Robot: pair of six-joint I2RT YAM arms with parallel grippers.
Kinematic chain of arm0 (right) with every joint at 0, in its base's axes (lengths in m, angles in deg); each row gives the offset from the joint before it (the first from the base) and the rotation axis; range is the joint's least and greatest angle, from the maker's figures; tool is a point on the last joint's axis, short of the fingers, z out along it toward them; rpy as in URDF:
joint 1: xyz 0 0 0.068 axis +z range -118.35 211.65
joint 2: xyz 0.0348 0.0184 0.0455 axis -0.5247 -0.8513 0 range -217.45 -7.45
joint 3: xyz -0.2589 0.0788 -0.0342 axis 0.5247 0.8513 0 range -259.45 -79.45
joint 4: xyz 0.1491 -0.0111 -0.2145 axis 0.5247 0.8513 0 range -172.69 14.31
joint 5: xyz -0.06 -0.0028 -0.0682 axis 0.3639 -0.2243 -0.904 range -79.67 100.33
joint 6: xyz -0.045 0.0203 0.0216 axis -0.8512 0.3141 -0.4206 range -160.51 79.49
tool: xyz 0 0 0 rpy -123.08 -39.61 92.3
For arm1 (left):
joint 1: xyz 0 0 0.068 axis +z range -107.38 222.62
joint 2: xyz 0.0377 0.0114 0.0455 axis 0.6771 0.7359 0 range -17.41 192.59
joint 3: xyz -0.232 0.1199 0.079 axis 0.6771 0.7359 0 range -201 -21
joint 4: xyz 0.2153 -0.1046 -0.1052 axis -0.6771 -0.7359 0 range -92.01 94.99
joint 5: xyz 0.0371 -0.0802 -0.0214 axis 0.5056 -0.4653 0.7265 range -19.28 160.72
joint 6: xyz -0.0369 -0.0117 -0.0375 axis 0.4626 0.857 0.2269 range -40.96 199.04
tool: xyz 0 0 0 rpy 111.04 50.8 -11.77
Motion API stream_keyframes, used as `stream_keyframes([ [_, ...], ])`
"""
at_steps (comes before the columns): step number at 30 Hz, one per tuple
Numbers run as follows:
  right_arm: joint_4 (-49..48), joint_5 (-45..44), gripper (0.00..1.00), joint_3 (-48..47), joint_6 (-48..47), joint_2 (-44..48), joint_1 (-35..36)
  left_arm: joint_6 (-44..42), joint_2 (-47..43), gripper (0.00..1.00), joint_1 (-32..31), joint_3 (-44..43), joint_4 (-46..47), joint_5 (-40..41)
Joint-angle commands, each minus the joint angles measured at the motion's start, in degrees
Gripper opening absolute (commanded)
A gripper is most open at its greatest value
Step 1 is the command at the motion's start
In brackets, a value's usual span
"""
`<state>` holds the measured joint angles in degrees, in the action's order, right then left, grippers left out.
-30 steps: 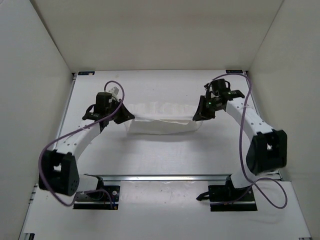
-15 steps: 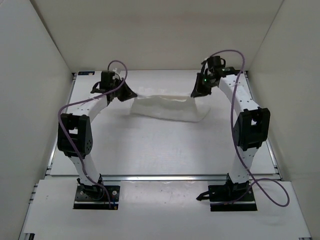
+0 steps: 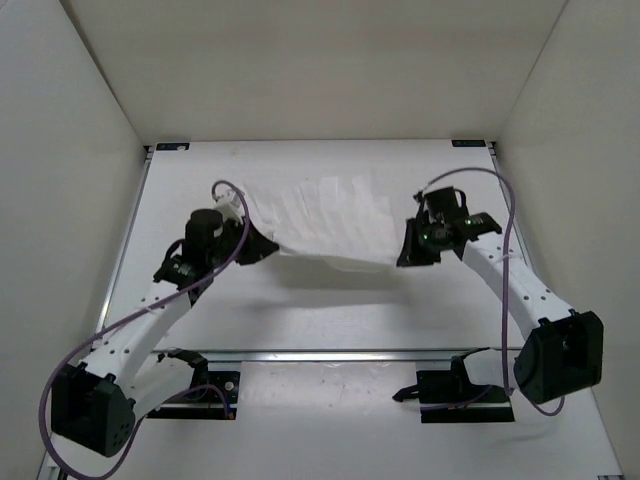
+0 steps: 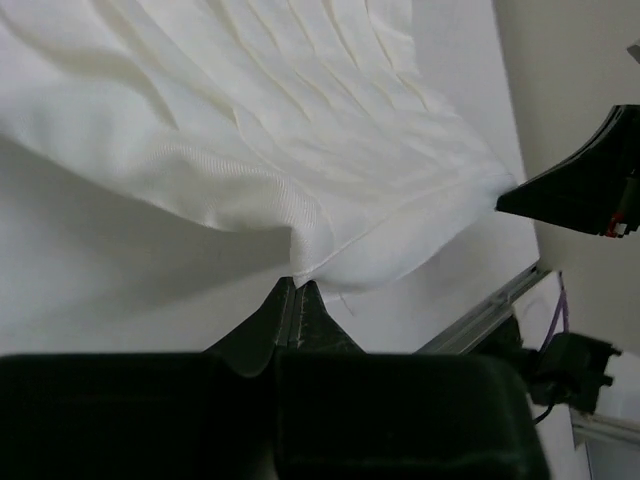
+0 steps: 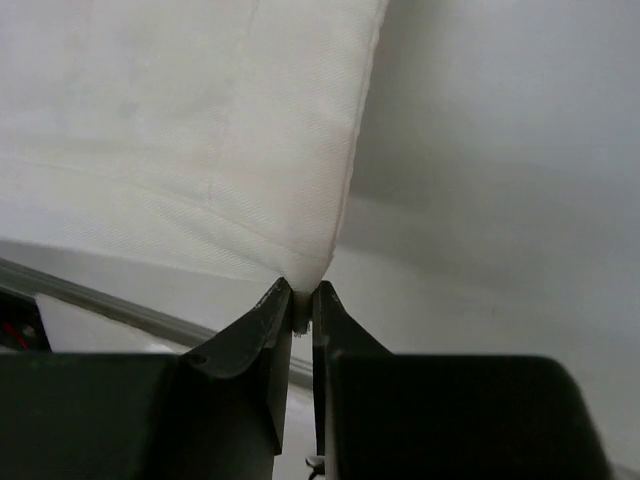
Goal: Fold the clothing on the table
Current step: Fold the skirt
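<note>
The clothing (image 3: 330, 220) is a thin white fabric piece with parallel crease lines, stretched between my two grippers over the middle of the table (image 3: 330, 310). My left gripper (image 3: 262, 246) is shut on its left corner; in the left wrist view the clothing (image 4: 280, 130) fans away from the pinched gripper (image 4: 298, 284). My right gripper (image 3: 405, 252) is shut on the right corner, and in the right wrist view the cloth edge (image 5: 300, 150) runs up from the gripper (image 5: 300, 295). The far part of the fabric lies on the table.
White walls close in the table on the left, right and back. A metal rail (image 3: 330, 354) runs along the near edge in front of both arm bases (image 3: 195, 392). Purple cables (image 3: 480, 180) loop off both arms.
Both grippers have pulled back from the far side of the table toward the near side, drawing the clothing with them and spreading it out flatter between them.
</note>
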<state>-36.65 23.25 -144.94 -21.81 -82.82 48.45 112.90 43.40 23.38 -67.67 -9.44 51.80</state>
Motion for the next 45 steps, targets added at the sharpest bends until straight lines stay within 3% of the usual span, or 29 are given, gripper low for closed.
stream_keyframes([
  [1, -4.11, 0.08, 0.00, 12.10, 3.18, 4.70, -0.19, 1.64, -3.67, 0.00, -0.88, 13.58, -0.85, 2.22],
  [3, -3.42, -0.09, 0.00, 17.92, 4.41, 7.42, 1.04, 1.82, -6.58, 0.00, -1.32, 18.18, -1.64, 2.39],
  [8, 2.02, -1.50, 0.00, 19.97, 6.96, 11.73, 4.55, 2.96, -15.97, 0.00, -0.62, 24.26, -6.47, 3.01],
  [22, 13.80, 0.08, 0.00, 22.61, 6.53, 22.64, 2.80, 4.10, -29.52, 0.00, -1.59, 20.94, -23.26, 1.08],
  [28, 15.92, 3.24, 0.00, 15.32, 3.19, 21.33, -1.85, 2.44, -22.61, 0.00, 0.95, 13.64, -20.11, 0.72],
  [34, 7.50, 6.93, 0.00, 5.48, 0.73, 9.39, -7.04, 2.43, -9.08, 0.00, 8.08, 9.33, -7.30, 1.42],
  [40, 2.83, 5.79, 0.00, -4.90, -0.68, -8.10, -6.60, 3.14, 3.15, 0.00, 10.10, 2.74, 0.99, 0.82],
  [45, 1.77, 4.48, 0.00, -4.56, -0.76, -8.56, -5.11, 1.47, 5.81, 0.00, 9.58, -0.43, -0.41, 1.16],
])
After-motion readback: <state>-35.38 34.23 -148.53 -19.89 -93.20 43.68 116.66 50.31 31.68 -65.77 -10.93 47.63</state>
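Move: The left hand holds the skirt's near edge; the skirt's middle lies about 13 cm ahead, 11 cm right and 11 cm below. Its far hem is roughly 25 cm ahead, 7 cm right and 18 below; the metal rail runs straight behind, about 22 cm back and 18 below. From the right hand, at the near right corner, the skirt's middle is about 13 cm ahead, 17 cm left and 8 below. Back and down together first, towards the rail: both hands, still pinching the near edge, draw it some 14 cm back, the left dipping about as far, the right about 8 cm, before rising partway. Then both swing forward about 15 cm towards the far hem, ending slightly ahead of and lower than at the start, fingers tipped 10 to 15 degrees farther down and still shut. ##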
